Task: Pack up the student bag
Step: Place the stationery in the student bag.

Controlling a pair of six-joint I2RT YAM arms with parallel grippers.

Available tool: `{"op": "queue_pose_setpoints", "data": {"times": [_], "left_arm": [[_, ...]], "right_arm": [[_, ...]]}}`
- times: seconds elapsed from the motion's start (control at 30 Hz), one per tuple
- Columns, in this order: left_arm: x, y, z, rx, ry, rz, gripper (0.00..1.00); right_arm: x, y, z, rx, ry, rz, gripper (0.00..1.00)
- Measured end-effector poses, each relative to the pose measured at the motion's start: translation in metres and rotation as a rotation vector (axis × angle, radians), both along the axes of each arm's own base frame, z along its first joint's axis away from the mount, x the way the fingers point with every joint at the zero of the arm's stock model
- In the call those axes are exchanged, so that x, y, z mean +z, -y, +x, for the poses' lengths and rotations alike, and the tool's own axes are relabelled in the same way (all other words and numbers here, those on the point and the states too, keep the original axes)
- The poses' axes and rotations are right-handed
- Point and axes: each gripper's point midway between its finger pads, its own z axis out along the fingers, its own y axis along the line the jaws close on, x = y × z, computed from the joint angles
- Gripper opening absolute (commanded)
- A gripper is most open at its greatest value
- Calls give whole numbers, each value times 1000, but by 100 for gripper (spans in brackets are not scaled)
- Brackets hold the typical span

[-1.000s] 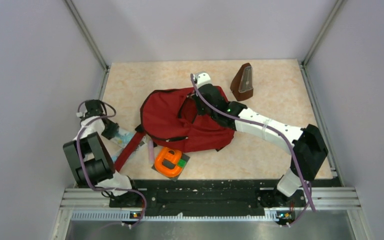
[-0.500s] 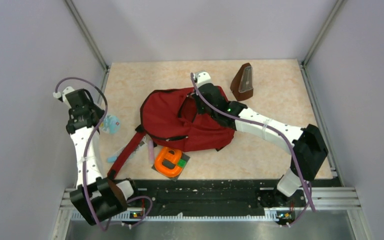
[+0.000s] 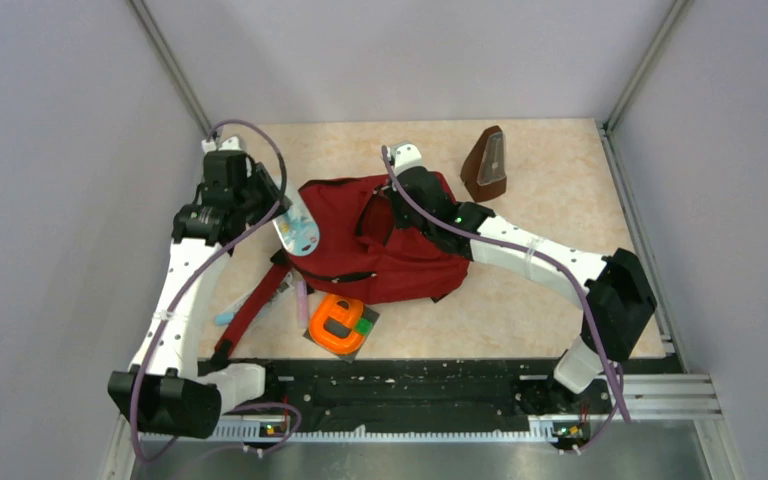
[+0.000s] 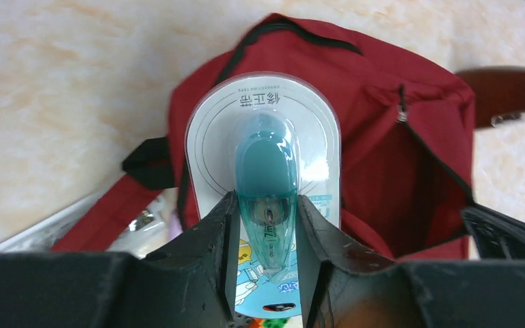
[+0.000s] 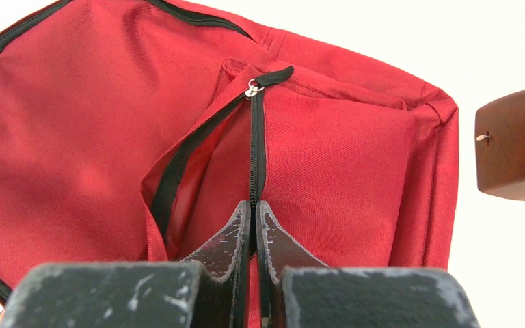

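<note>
The dark red student bag [image 3: 360, 240] lies in the middle of the table, its black zipper edge [image 5: 253, 147] lifted. My right gripper [image 5: 253, 205] is shut on that zipper edge at the bag's upper right [image 3: 400, 195]. My left gripper [image 4: 265, 205] is shut on a packaged teal correction tape [image 4: 265, 164], a rounded white card with a clear blister. In the top view the pack [image 3: 296, 231] hangs over the bag's left edge, just right of the left gripper [image 3: 265, 200]. In the left wrist view the student bag [image 4: 396, 157] spreads below the pack.
A brown pyramid-shaped metronome [image 3: 486, 164] stands at the back right. An orange tape dispenser [image 3: 337, 323] on a dark pad lies near the front edge. A red strap [image 3: 252, 305], a pink pen [image 3: 301, 298] and a blue item [image 3: 226, 317] lie left of it.
My left arm has swung from the front left up and to the right, carrying the correction tape pack to the bag's left edge. The right arm and bag have not moved.
</note>
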Motion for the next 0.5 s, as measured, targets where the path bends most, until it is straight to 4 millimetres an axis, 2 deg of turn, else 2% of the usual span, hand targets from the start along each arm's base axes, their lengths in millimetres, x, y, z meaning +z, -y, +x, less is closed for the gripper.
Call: {"op": "queue_pose_setpoints", "data": {"times": [0.13, 0.23, 0.33, 0.43, 0.5], "left_arm": [[9, 49, 8, -129, -11, -34, 0], [6, 86, 7, -232, -37, -63, 0], [-5, 113, 12, -298, -98, -98, 0], [-24, 137, 23, -339, -168, -115, 0], [-42, 156, 23, -379, -225, -135, 0]], "right_arm": [[2, 0, -2, 1, -6, 17, 0], [4, 0, -3, -1, -9, 28, 0], [6, 1, -5, 2, -12, 34, 0], [8, 2, -7, 0, -15, 42, 0], [9, 4, -9, -2, -18, 47, 0]]}}
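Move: The left hand already holds the stationery pack; the student bag's opening lies about 17 cm to its right, some 4 cm ahead and 12 cm below. The pink tube is about 11 cm back and roughly 1 cm left, the orange case about 16 cm back and 8 cm right, both some 21 cm below. From the right hand, already on the bag's zip edge, the opening is about 5 cm left, 2 cm ahead and 8 cm below. Keeping the stationery pack pinched between its fingertips, the left hand swings some 15 cm to the right across the bag to its opening, nearly level at first, then sinking about 4 cm with a little forward drift. Its wrist turns clockwise about 20 degrees and tips further down. The right hand keeps its closed grip on the zip edge, easing up and back about 1 cm. ##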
